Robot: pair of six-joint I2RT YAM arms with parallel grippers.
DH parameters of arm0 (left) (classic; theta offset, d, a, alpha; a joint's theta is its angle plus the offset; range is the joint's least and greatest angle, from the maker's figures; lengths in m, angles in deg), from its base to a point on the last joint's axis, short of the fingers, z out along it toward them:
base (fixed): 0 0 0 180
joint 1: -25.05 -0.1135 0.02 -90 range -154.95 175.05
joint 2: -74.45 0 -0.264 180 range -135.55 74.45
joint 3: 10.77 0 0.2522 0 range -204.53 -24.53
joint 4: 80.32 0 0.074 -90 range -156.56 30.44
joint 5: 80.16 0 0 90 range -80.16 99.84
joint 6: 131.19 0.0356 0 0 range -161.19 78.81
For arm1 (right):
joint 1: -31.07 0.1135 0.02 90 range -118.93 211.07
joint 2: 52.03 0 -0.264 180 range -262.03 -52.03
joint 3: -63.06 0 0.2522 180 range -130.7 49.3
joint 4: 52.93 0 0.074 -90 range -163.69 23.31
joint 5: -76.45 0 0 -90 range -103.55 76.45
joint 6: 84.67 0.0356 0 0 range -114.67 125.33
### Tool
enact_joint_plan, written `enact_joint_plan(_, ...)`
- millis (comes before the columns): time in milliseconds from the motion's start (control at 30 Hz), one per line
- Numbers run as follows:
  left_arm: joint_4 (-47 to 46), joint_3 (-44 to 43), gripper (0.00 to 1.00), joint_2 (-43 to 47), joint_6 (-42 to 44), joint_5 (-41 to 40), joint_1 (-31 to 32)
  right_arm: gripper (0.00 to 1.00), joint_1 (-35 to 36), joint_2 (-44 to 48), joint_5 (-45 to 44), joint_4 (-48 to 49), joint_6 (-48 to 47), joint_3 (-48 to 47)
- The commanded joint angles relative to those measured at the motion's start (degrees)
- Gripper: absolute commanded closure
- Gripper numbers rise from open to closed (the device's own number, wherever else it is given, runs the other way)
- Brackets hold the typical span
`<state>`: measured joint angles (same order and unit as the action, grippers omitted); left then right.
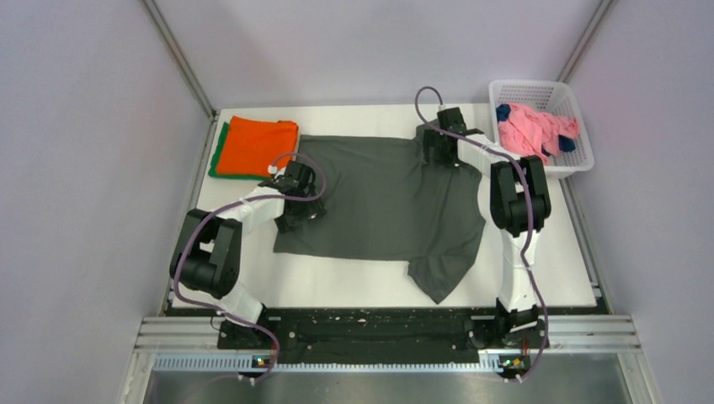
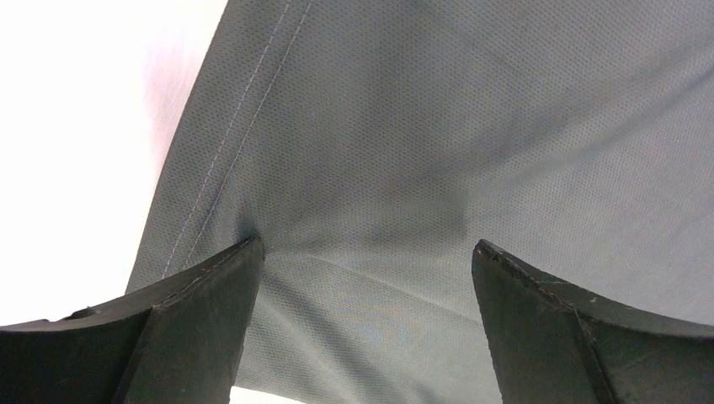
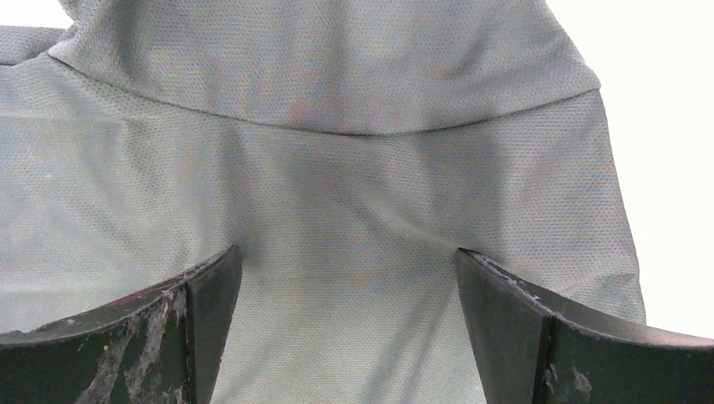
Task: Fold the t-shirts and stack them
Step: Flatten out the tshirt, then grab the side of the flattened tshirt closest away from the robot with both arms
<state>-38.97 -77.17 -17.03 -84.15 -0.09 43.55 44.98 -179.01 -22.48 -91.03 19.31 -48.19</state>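
Note:
A dark olive-grey t-shirt (image 1: 387,198) lies spread on the white table, one sleeve (image 1: 439,273) pointing toward the near edge. My left gripper (image 1: 301,210) is open, pressed down on the shirt's left part close to its stitched hem (image 2: 244,118), fingertips (image 2: 240,261) touching cloth. My right gripper (image 1: 441,156) is open too, down on the shirt's far right corner, where a folded-over sleeve flap (image 3: 337,67) lies just ahead. A folded orange t-shirt (image 1: 257,145) rests on a folded green one (image 1: 217,156) at the far left. Pink (image 1: 530,130) and navy (image 1: 503,112) t-shirts sit in the basket.
A white lattice basket (image 1: 572,160) stands at the far right corner of the table. Metal frame posts rise at the back corners, and a rail runs along the near edge behind the arm bases.

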Motion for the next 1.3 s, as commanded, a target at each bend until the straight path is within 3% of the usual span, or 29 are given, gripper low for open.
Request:
enact_joint_plan(0,3.12,-0.2,0.01,5.41,-2.28,-2.08,0.31,0.04,-0.62,-2.01,0.8,-5.19,-1.37,-4.78)
enact_joint_plan(133,5.8,-0.55,0.01,11.68,-3.66,-4.48,0.44,0.03,-0.32,7.7,0.15,-4.92,-1.52,-0.03)
enact_joint_plan(300,8.1,5.48,0.01,21.66,-6.99,-7.0,0.39,0.01,3.78,26.13,-1.49,-3.52,-0.29,17.86)
enact_joint_plan(433,11.15,11.28,0.01,28.02,-8.28,-7.82,0.39,0.01,10.55,38.3,0.51,-3.93,3.32,33.81)
enact_joint_plan(567,13.12,17.36,0.01,32.84,-10.02,-8.3,0.31,0.01,20.3,47.71,-1.76,-5.69,7.02,42.09)
enact_joint_plan(833,9.42,24.07,0.01,39.54,-11.68,-4.7,0.3,0.01,36.74,48.32,-13.73,-15.75,17.91,48.2)
enact_joint_plan(933,10.55,23.33,0.01,39.57,-11.39,-5.4,0.26,0.01,37.16,47.03,-20.13,-22.27,22.06,48.53)
enact_joint_plan(1267,10.77,23.64,0.01,39.69,-11.05,-5.61,0.28,0.01,36.77,49.29,-20.11,-25.5,27.41,53.75)
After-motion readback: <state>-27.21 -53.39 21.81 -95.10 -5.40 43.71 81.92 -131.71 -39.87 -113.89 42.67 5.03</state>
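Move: The t-shirt's near sleeve lies about 36 cm back from the right hand, about level sideways; the far sleeve is some 8 cm ahead and 2 cm left, and the basket 10 cm ahead and 30 cm right. From the left hand, the shirt's near-left corner lies 9 cm back and 7 cm left, the folded stack 20 cm ahead and 12 cm left. All about table height. Open hands arc back: right about 35 cm to the near sleeve, left 12 cm to the corner. ##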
